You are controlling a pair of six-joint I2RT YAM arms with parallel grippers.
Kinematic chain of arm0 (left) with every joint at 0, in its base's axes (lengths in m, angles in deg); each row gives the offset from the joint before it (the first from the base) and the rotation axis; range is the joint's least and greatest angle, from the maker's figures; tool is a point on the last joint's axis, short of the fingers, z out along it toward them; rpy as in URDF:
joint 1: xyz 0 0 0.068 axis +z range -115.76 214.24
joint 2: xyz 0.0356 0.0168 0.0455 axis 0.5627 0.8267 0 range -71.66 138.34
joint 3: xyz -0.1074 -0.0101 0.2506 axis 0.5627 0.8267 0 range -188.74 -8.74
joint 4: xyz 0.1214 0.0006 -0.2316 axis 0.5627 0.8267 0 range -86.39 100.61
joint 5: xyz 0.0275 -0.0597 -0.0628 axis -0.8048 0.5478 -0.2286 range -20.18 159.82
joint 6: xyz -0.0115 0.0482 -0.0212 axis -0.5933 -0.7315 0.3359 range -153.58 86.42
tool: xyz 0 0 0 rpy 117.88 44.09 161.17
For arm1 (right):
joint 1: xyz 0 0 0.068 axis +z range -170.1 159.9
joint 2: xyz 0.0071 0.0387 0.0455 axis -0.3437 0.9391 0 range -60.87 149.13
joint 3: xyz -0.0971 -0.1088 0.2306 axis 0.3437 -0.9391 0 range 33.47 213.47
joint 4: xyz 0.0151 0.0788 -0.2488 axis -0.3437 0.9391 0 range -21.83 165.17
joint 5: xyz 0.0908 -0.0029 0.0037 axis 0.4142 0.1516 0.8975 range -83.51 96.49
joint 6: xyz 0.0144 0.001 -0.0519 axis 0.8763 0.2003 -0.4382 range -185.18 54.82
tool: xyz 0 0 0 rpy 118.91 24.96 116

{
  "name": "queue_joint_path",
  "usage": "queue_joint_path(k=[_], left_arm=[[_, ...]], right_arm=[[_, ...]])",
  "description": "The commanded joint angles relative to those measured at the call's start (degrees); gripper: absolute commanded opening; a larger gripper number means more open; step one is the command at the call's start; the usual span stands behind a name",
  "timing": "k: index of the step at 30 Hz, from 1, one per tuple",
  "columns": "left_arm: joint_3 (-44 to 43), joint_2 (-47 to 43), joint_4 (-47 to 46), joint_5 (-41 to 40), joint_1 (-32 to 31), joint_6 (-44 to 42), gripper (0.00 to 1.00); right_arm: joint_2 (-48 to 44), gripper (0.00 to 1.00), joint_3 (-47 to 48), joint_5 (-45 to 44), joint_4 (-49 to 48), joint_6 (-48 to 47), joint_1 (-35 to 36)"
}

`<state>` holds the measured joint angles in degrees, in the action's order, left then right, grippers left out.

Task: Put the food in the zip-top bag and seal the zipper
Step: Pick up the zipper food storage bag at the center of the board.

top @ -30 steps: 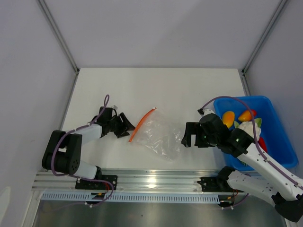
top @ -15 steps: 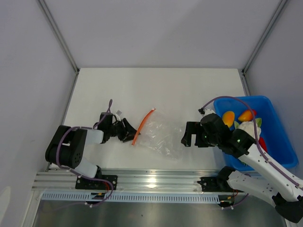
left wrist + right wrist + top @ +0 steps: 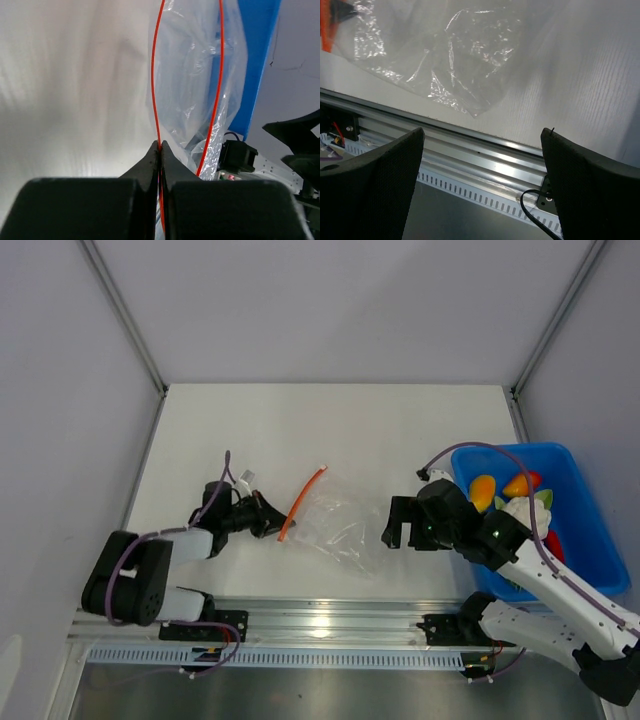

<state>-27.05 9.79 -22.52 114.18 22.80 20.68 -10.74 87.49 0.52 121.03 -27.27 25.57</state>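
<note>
The clear zip-top bag [image 3: 338, 522] lies flat mid-table, its orange-red zipper [image 3: 303, 502] along the left edge. My left gripper [image 3: 272, 523] is shut on the near end of that zipper. In the left wrist view the jaws [image 3: 160, 146] pinch one zipper strip [image 3: 154, 75], while the other strip [image 3: 218, 75] bows away, so the bag mouth [image 3: 192, 65] gapes. My right gripper [image 3: 394, 524] hangs open just right of the bag, with nothing between its fingers [image 3: 370, 185]. The food sits in the blue bin: orange-yellow fruit [image 3: 482, 487], a white-and-green vegetable [image 3: 521, 508].
The blue bin [image 3: 590, 540] stands at the right edge, partly under my right arm. The aluminium rail [image 3: 330, 615] runs along the table's near edge, also under my right gripper in the right wrist view [image 3: 470, 155]. Grey walls enclose the table.
My left gripper has slid right to the bag's near corner and closed on the zipper. The right gripper stayed open and almost still.
</note>
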Motion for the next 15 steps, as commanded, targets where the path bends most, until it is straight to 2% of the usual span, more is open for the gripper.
queue_joint_path(k=[1, 5, 7, 10, 13, 15], left_arm=[[-1.02, -11.2, 2.46, -2.86, -1.38, -3.62, 0.01], [-6.73, -26.75, 23.87, -15.68, -6.12, -13.8, 0.01], [-9.46, -34.38, 28.65, -22.61, -9.64, -15.93, 0.01], [-13.85, -40.9, 36.22, -29.3, -12.98, -18.83, 0.0], [-17.9, -43.82, 41.41, -32.14, -14.92, -20.68, 0.01], [-21.14, -45.59, 44.65, -33.63, -15.97, -22.09, 0.01]], right_arm=[[1.63, 0.99, 3.18, -6.3, 1.71, 1.29, 0.82], [7.43, 0.99, 9.51, -16.31, 9.6, 3.3, 3.27], [10.32, 0.99, 11.8, -19.32, 10.86, 4.45, 5.12], [13.4, 0.99, 15.84, -24.43, 11.48, 6.65, 8.55], [15.78, 1.0, 19.97, -23.73, 9.55, 3.32, 11.45], [16.67, 0.99, 22.7, -26.78, 8.75, 2.96, 14.6]])
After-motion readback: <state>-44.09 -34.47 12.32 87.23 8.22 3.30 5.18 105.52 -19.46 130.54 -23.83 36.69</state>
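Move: The left hand already pinches the orange zipper near its near end; the bag's middle lies about 10 cm to its right, level with it and some 3 cm lower, the zipper's far end roughly 14 cm ahead and 8 cm right. From the empty, open right hand the bag's middle lies about 6 cm ahead, 13 cm left and 17 cm down, and the blue bin about 30 cm to the right and 6 cm ahead. Straight up and fast goes the left hand, about 19 cm off the board, keeping its pinch on the zipper's near end while its fingertips tilt up some 40 degrees to nearly level and beyond. The right hand, wide open and touching nothing, shifts forward about 3 cm and, after a tiny dip, rises about 4 cm, rolling its left side down a little. ##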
